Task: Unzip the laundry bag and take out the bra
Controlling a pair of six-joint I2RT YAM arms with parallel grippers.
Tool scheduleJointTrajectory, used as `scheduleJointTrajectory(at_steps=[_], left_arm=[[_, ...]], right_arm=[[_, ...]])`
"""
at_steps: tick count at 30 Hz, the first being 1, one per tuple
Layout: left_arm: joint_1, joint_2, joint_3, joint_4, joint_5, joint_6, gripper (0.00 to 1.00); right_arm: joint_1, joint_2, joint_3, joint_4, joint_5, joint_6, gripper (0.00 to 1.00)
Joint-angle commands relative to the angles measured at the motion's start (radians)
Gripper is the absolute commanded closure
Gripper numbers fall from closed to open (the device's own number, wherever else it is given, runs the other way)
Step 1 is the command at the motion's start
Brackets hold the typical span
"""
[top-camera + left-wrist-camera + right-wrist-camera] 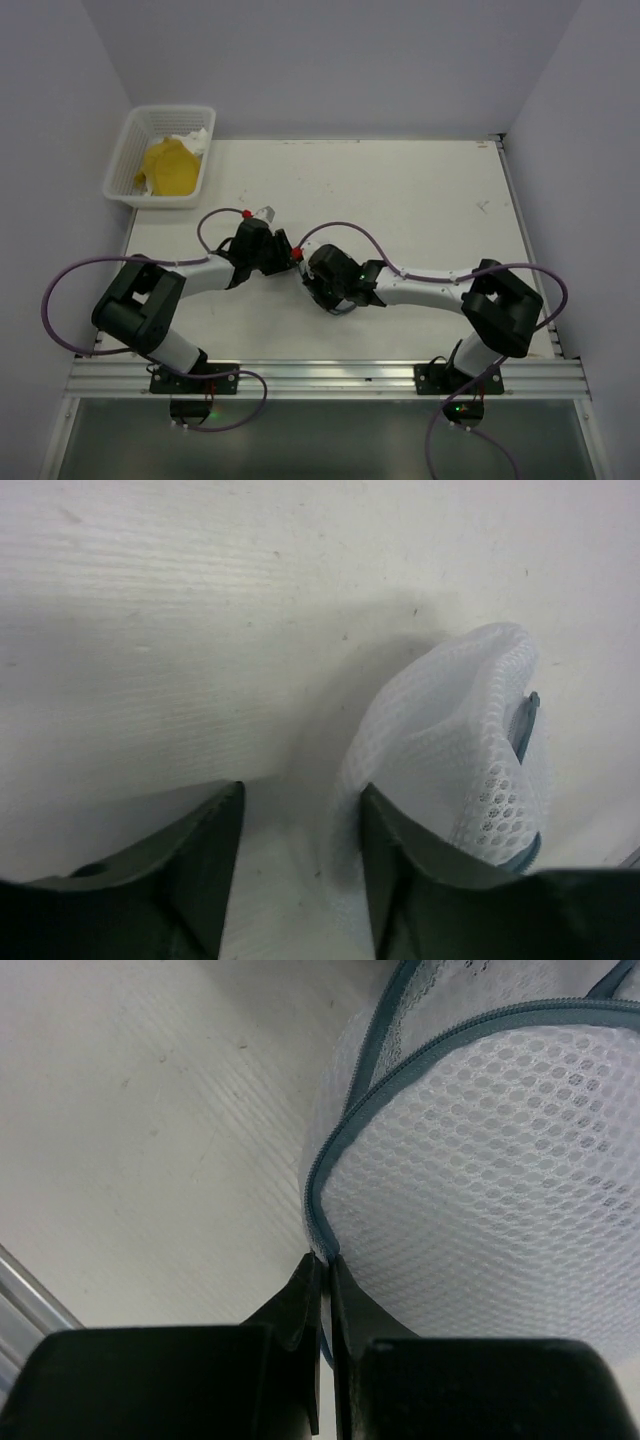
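The laundry bag [480,1180] is a white mesh pouch with a grey-blue zipper line [420,1055] around its rim. My right gripper [325,1258] is shut on that rim, with the blue edge pinched between its fingertips. In the left wrist view the bag [450,740] lies folded on the table against the right-hand finger [400,850]. My left gripper [300,790] is open, with only table and a thin edge of mesh in the gap. From above, the two grippers [285,250] [312,275] meet mid-table and hide the bag. A yellow bra [170,168] lies in the basket.
The white slatted basket [125,160] stands at the table's far left corner, with a white cloth [192,138] beside the yellow piece. Purple cables loop from both arms. An aluminium rail [330,378] runs along the near edge.
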Motion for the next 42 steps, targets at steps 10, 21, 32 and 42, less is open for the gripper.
scheduleJointTrajectory(at_steps=[10, 21, 32, 42], left_arm=[[0.164, -0.299, -0.041, -0.296, -0.169, 0.062, 0.01], [0.27, -0.524, 0.026, -0.503, -0.319, 0.151, 0.0], [0.273, -0.689, 0.211, -0.645, -0.362, 0.211, 0.0], [0.273, -0.825, 0.466, -0.809, -0.468, 0.326, 0.0]], right_arm=[[0.001, 0.087, 0.048, 0.001, -0.059, 0.023, 0.89], [0.001, 0.012, 0.212, -0.109, -0.099, 0.044, 0.43], [-0.003, -0.085, 0.393, -0.235, 0.075, 0.079, 0.06], [-0.249, -0.416, 0.389, -0.372, 0.383, 0.176, 0.01]])
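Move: The mesh laundry bag's zipper edge is still pinched by the right hand; the bag's middle lies about 4 cm ahead, 3 cm right and 3 cm below that hand. From the half-open left hand, near the bag's left edge, the middle is some 9 cm right, 4 cm back and about 1 cm lower. The white basket with the yellow bra stands roughly 24 cm ahead and 30 cm left of the left hand. The laundry bag's zipper edge is lowered about 2 cm towards the table by the right hand, which then opens, lets go and climbs some 23 cm above the bag, drifting forward and finally swinging right. The left hand meanwhile opens wide and leaves the bag, first left and rising, then mostly straight up, the wrist turning counter-clockwise and tipping up. ##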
